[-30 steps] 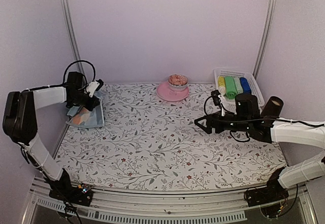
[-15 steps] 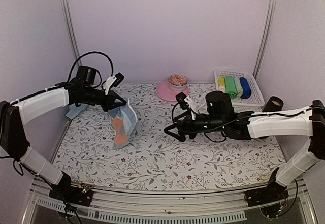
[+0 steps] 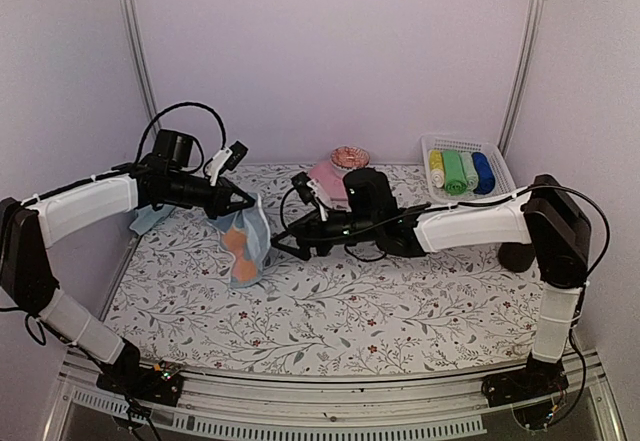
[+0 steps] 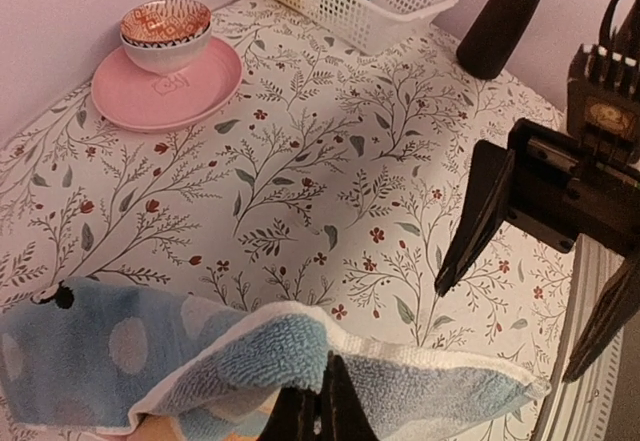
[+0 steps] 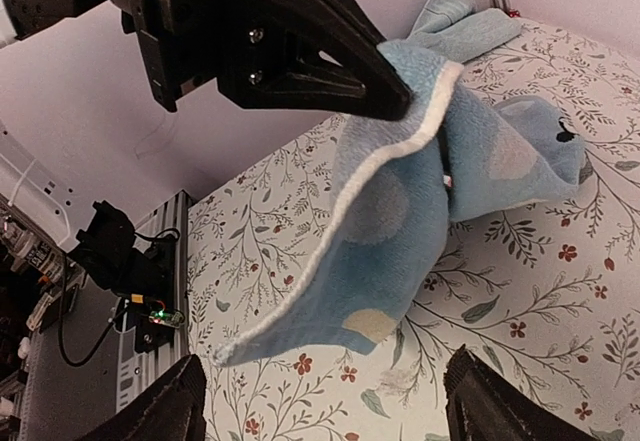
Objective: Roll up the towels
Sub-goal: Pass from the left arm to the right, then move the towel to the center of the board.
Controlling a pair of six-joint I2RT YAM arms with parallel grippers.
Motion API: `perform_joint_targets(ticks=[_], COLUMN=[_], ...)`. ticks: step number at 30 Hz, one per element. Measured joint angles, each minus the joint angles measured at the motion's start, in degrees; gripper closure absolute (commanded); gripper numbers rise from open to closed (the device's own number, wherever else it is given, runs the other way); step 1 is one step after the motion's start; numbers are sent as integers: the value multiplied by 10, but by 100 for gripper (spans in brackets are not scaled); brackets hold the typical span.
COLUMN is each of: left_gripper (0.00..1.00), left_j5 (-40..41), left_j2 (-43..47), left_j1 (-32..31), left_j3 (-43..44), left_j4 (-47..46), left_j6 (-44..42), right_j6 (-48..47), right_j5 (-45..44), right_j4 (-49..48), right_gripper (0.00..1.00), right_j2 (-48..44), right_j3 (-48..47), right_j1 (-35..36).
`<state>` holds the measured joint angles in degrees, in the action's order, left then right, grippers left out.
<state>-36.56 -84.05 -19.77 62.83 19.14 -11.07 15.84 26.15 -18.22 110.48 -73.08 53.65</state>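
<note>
A pale blue towel [image 3: 246, 249] with light and orange spots hangs above the table's left half, pinched at its upper edge by my left gripper [image 3: 244, 204], which is shut on it. The left wrist view shows the white-edged terry fold [image 4: 200, 361] draped over the closed fingertips of the left gripper [image 4: 322, 401]. My right gripper [image 3: 288, 242] stands open just right of the hanging cloth, touching nothing. In the right wrist view the towel [image 5: 430, 211] hangs ahead of the right gripper [image 5: 330, 401] and its wide-spread fingers. Another blue towel [image 3: 150, 219] lies at the table's left edge.
A pink plate [image 4: 165, 86] carrying a patterned bowl [image 4: 165, 31] sits at the back, partly hidden by the right arm in the top view. At the back right a white basket [image 3: 497, 176] holds rolled yellow, green and blue towels. A dark cylinder [image 4: 500, 23] stands near it.
The left gripper lifted the towel off the left edge and carried it right, where it now hangs. The right arm swept left across the table to just beside the hanging cloth.
</note>
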Motion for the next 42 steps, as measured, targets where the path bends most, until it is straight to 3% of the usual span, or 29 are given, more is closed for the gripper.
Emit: perform_joint_targets(ticks=[6,14,24,28,29,32,36,42], left_gripper=[100,100,100,100,95,43,6,3], left_j5=[11,24,27,28,28,30,33,66], left_j2=[-5,-9,-10,-14,-15,-15,-15,0], left_j1=[0,-1,-1,-1,-1,-2,-2,-2], left_j3=[0,-3,-8,-10,-10,-10,-1,-5], left_j4=[-7,-18,-22,-24,-24,-19,21,37], left_j6=[5,9,9,7,6,-9,-48,-111], right_j6=[24,38,38,37,36,24,-3,-47], right_j5=[15,-32,-133,-165,-171,-194,-255,-381], right_j4=[-15,-5,27,35,39,64,150,291], right_gripper=[23,42,95,98,98,98,98,98], right_j2=[14,33,43,43,42,36,-7,-181], right_j3=[-16,-48,-52,-52,-52,-52,-43,34], right_j1=[23,54,59,59,59,59,59,50])
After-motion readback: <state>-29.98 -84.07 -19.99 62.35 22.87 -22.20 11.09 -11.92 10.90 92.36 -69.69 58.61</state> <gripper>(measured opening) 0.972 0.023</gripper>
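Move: The blue towel, still pinched by the left gripper, hangs with its loose edge about 4 cm to the right hand's left, 1 cm back and 2 cm below. The left gripper is roughly 8 cm ahead, 10 cm left and 2 cm above the right hand; the pink plate lies some 32 cm ahead, 10 cm right and 17 cm below it. For the left hand, that edge is about 9 cm back, 6 cm right and 4 cm lower. The towel's loose edge is taken between the right fingers, which reach about 4 cm left with a short dip back and forward again, sink a little and close on the cloth. While the left hand holds nearly still, its fingers then open wide and release the towel; the right hand pulls it about 13 cm to the right and a little up, turning clockwise with fingers tipping down, some 35 degrees in all. ##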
